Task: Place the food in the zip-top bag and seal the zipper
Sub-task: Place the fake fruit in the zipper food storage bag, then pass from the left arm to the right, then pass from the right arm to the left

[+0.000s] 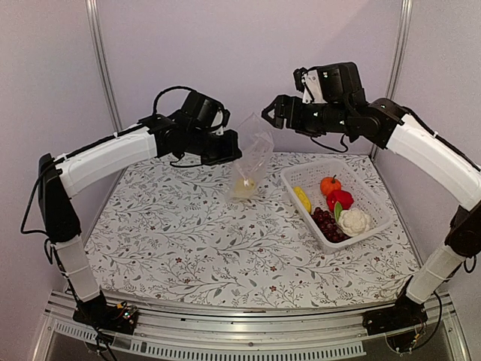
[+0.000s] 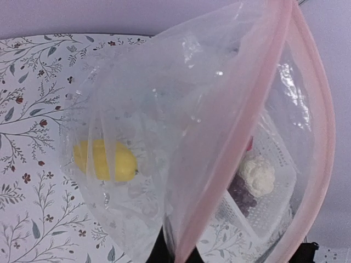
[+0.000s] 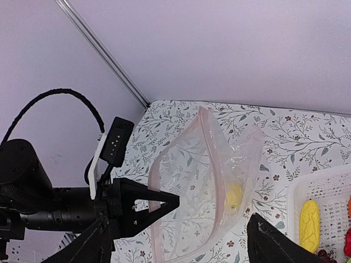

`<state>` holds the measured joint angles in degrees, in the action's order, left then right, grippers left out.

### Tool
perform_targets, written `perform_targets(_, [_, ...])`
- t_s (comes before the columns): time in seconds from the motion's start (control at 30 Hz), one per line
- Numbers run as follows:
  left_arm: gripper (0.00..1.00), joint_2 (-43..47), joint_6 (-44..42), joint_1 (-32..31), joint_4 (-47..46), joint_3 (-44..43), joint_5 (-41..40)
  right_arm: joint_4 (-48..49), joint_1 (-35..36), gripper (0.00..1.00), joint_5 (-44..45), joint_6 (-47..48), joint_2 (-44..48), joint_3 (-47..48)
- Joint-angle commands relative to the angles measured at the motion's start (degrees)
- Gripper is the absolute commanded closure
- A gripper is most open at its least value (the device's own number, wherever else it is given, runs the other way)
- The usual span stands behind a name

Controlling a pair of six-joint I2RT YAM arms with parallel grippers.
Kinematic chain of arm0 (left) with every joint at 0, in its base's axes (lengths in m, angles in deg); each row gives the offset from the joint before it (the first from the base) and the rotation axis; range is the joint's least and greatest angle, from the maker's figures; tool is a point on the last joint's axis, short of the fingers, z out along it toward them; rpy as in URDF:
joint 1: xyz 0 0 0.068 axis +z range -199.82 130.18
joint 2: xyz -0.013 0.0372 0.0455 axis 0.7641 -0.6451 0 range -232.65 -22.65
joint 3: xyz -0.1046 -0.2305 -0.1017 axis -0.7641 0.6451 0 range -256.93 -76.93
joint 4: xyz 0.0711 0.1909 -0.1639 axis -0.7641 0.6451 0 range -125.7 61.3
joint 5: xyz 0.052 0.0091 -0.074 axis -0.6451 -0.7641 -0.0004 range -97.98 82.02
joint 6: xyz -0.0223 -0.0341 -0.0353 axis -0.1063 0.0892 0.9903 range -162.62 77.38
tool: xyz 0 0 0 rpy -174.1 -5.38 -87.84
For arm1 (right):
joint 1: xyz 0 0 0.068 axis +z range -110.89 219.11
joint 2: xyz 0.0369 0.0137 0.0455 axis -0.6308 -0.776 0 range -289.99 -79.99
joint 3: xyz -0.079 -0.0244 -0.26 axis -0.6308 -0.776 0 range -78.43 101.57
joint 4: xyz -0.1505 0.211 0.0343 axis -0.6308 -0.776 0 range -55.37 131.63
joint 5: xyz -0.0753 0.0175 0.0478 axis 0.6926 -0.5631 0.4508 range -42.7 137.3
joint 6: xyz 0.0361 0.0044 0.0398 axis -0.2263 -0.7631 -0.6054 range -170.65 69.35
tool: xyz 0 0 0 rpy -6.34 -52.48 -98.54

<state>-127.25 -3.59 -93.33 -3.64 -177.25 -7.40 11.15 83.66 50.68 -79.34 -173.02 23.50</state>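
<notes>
The clear zip-top bag hangs upright over the table with its mouth open. My left gripper is shut on its rim; in the left wrist view the dark fingertips pinch the pale pink zipper. One yellow piece of food lies at the bag's bottom. My right gripper hovers open above the mouth, holding nothing; its wrist view looks down into the bag. The other food sits in the white basket: a yellow piece, pumpkin, pepper, grapes, cauliflower.
The white perforated basket stands at the right on the floral tablecloth. Purple walls with metal corner rails close in the back and sides. The left gripper reaches in from the left in the right wrist view.
</notes>
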Motion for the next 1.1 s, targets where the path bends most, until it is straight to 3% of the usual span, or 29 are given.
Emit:
perform_targets(0.0, [1.0,1.6,-1.5,0.6,1.6,0.3,0.2,-6.6,-0.1,0.17,3.6,2.9,-0.1,1.7])
perform_targets(0.13, [1.0,1.2,-2.9,0.4,2.6,-0.5,3.0,-12.6,-0.1,0.17,0.9,6.0,-6.3,6.7])
perform_targets(0.37, [0.98,1.0,-4.8,-0.5,5.5,-3.0,3.2,-11.7,-0.1,0.23,4.7,6.7,-11.3,8.6])
perform_targets(0.43, [0.98,1.1,-5.0,-0.9,6.7,-3.4,2.9,-11.8,-0.1,0.39,5.4,6.2,-13.0,10.1])
perform_targets(0.47, [0.97,1.1,-5.2,-1.0,7.3,-3.7,2.9,-11.9,-0.1,0.52,5.5,6.0,-13.7,10.5])
perform_targets(0.53, [0.88,1.0,-5.8,-1.3,9.8,-4.9,2.1,-12.3,-0.1,0.81,5.0,5.3,-14.8,11.3])
perform_targets(0.6, [0.74,0.3,-5.6,-1.7,14.2,-7.4,-0.1,-12.3,-0.1,1.0,4.1,4.0,-15.1,11.4])
perform_targets(0.73, [0.64,-1.7,-1.7,-2.4,23.7,-13.0,-3.6,-11.1,-0.1,1.0,3.8,0.5,-14.0,10.6])
perform_targets(1.07, [0.6,-4.7,-0.4,-6.1,29.4,-19.0,-2.4,-7.5,-0.1,1.0,1.6,-3.9,-14.1,10.0])
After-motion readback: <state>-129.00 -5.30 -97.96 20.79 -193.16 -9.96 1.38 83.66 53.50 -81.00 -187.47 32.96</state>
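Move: The bag's right-hand rim, which the open right hand goes for, is about 3 cm ahead of it, 2 cm left and 9 cm below; from the left hand, which already pinches the opposite rim, it is about level ahead, 6 cm right and 2 cm up. From the right hand the yellow fruit in the bag sits some 16 cm ahead, 6 left and 32 below, and the yellow squash in the basket 8 ahead, 14 right and 34 below. The empty right hand, wide open above the bag's mouth, drops about 9 cm and reaches some 3 cm forward, its left side dipping by about 15 degrees, then shuts on the right-hand rim and keeps that pinch while it nearly holds its place. The left hand, until then gripping the opposite rim and easing back a little, opens to not quite half once the right is closing, lets go and draws back about 5 cm in all, ending some 3 cm higher. ##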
